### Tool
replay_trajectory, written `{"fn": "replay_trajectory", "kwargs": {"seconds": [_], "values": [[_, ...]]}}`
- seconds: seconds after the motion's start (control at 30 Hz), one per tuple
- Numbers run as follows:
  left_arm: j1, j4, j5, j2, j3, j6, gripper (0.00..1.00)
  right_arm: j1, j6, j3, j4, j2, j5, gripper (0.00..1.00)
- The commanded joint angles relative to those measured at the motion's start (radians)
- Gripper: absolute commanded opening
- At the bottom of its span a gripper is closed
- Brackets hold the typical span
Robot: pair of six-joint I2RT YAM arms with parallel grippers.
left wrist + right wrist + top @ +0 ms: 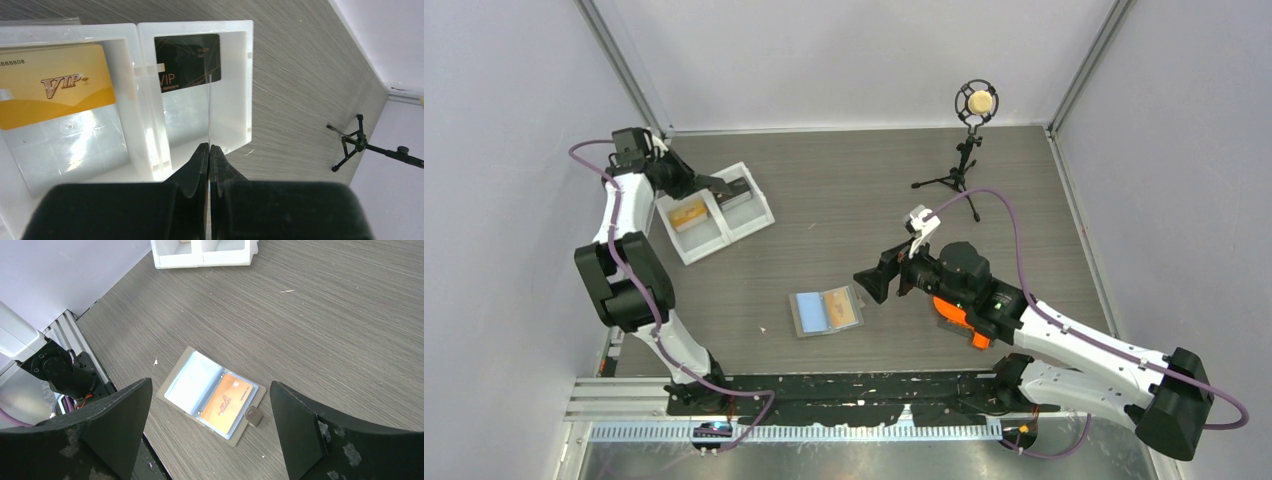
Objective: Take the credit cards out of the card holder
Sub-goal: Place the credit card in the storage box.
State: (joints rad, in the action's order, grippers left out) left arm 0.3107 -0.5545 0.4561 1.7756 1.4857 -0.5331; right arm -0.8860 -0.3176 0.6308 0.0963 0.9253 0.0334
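Note:
The grey card holder [827, 312] lies open on the table, a light blue panel on its left half. An orange credit card [844, 308] sits in its right sleeve [229, 401]. My right gripper [876, 272] hovers above and just right of the card holder [190, 360], jaws open wide [210, 384] and empty. My left gripper [724, 188] is over the white tray, shut [209, 146] on a thin card [210, 110] seen edge-on. A gold-orange card [55, 85] lies in the tray's left compartment and a black card [187, 60] in the right.
The white two-compartment tray [694, 255] stands at the back left [145, 30]. A small microphone tripod [964, 160] stands at the back right [360, 145]. A black rail [844, 390] runs along the near table edge.

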Motion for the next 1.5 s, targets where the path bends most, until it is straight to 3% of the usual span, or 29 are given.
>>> {"fn": "replay_trajectory", "kwargs": {"seconds": [0.0, 0.9, 1.47], "values": [[0.005, -0.001, -0.010, 0.041, 0.067, 0.013, 0.00, 0.002, 0.004, 0.055, 0.047, 0.034, -0.006, 0.95], [-0.008, 0.015, -0.028, 0.225, 0.176, -0.002, 0.08, 0.004, 0.024, 0.087, 0.029, 0.064, -0.023, 0.95], [-0.032, 0.012, -0.048, 0.266, 0.226, -0.012, 0.24, 0.005, 0.039, 0.083, 0.028, 0.052, -0.030, 0.95]]}}
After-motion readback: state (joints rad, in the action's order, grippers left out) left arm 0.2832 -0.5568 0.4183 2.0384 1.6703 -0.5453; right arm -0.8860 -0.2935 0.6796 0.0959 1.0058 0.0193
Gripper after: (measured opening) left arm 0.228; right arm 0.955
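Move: In the storage box's right compartment is where the left hand is taking the dark card it holds: that compartment's middle lies about 4 cm ahead, 4 cm to its right and 12 cm below. The black card already inside is some 6 cm ahead and 3 cm right, equally low; the yellow card in the left compartment is about 1 cm ahead and 8 cm left. From the right hand, the right compartment is about 27 cm ahead, 32 cm left, some 16 cm below. Lowering the held card into the right compartment, the left hand first sinks about 4 cm while easing forward, then creeps on forward and a little lower, about 5 cm each way in all. The wrist tips some 5 degrees further down. The shut fingers part to roughly a quarter open, loosening their pinch as the card's leading end comes down over the black card. ##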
